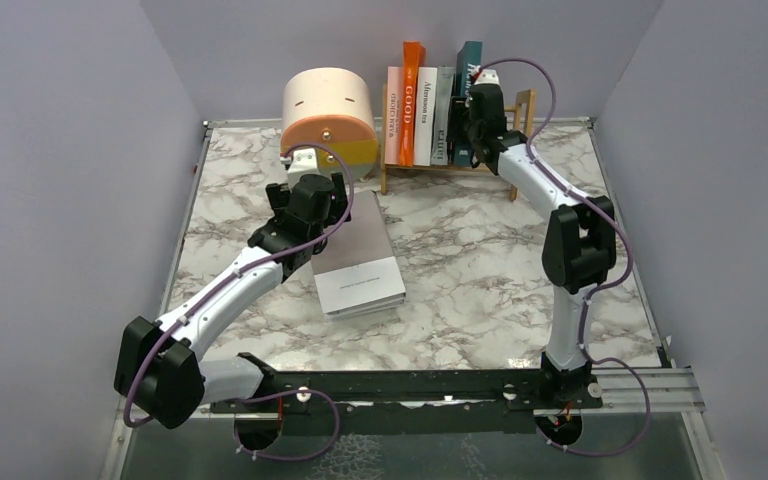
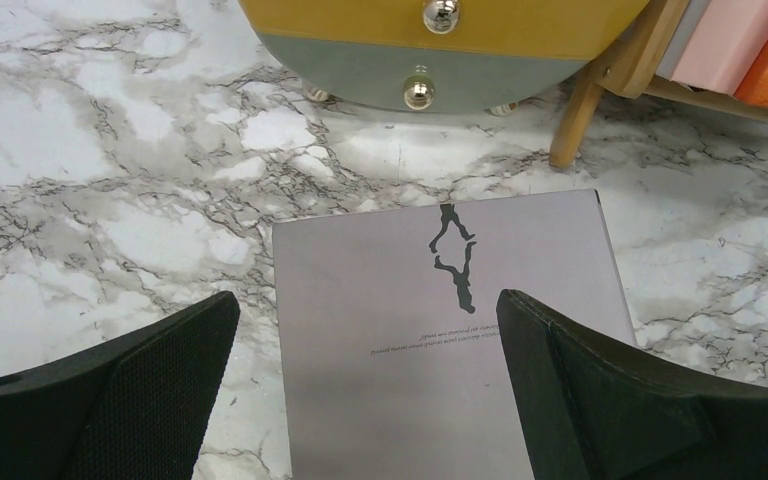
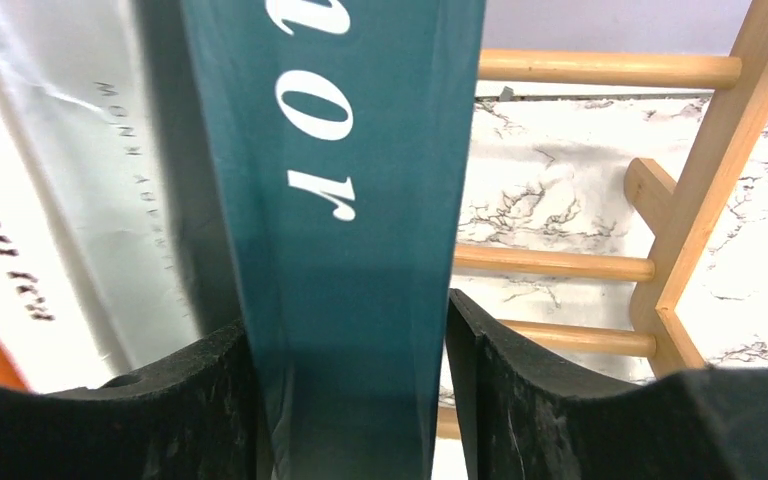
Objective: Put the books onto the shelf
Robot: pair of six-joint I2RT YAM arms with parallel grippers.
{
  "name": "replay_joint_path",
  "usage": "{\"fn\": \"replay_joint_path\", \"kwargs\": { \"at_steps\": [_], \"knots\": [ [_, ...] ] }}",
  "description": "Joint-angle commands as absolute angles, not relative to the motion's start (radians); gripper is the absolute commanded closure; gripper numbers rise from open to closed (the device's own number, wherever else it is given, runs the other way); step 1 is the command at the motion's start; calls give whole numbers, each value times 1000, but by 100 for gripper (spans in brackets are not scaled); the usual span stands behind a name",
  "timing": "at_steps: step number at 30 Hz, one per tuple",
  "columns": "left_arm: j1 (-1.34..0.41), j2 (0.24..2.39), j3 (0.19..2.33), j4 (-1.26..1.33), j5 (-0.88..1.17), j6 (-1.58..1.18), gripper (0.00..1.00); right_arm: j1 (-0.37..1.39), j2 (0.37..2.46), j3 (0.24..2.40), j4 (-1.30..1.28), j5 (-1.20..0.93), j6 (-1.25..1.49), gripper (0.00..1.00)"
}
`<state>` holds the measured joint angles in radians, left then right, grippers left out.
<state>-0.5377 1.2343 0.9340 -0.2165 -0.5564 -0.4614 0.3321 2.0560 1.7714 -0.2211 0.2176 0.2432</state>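
A grey book (image 1: 365, 265) lies flat on the marble table, seen close in the left wrist view (image 2: 440, 350). My left gripper (image 1: 312, 185) hovers over its far end, open wide (image 2: 365, 300), holding nothing. The shelf (image 1: 525, 105) stands at the back, its wooden slats clear in the right wrist view (image 3: 700, 200). On it stand pink (image 1: 393, 115), orange (image 1: 410, 100), white (image 1: 426, 115) and grey (image 1: 444, 110) books, then a teal book (image 1: 470, 60) at the right end. My right gripper (image 1: 480, 112) straddles the teal book (image 3: 350, 200); its jaws (image 3: 350, 330) stand open, with a thin gap at the right finger.
A round cream-orange-yellow drawer box (image 1: 328, 115) stands left of the shelf, close ahead of my left gripper (image 2: 440, 40). Lilac walls enclose the table on three sides. To the right of the teal book the shelf slats show bare (image 3: 560, 265).
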Motion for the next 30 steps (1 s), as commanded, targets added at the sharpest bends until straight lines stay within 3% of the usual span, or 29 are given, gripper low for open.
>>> {"fn": "replay_joint_path", "kwargs": {
  "at_steps": [1, 14, 30],
  "knots": [
    [-534, 1195, 922, -207, -534, -462, 1, 340, 1956, 1753, -204, 187, 263, 45],
    [-533, 1147, 896, -231, -529, -483, 1, 340, 1743, 1621, -203, 195, 264, 45],
    [-531, 1076, 783, -312, -474, -559, 1, 487, 1327, 1049, -107, -222, 368, 42]
  ]
}}
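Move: The right hand, fingers already parted, straddles the spine of the teal book, whose middle is about 7 cm ahead; the grey-green book stands some 4 cm left of it. Next comes the grey-and-white book on top of the stack, roughly 22 cm back, 22 cm left and 13 cm below the right hand. From the left hand that book lies about 4 cm back, 6 cm right and 15 cm down, with the round cabinet some 24 cm straight ahead and 8 cm lower. The right hand backs its half-open fingers up off the teal book's spine, climbing about 9 cm, then sweeps back nearly 20 cm from the shelf and swings left towards the stack, sinking a little while it turns some 20 degrees counter-clockwise and its left side tips up, the finger gap practically unchanged. Meanwhile the left hand, fingers kept wide open, first rises a centimetre, then draws back about 4 cm and sinks some 3 cm over the stack without touching the top book. ##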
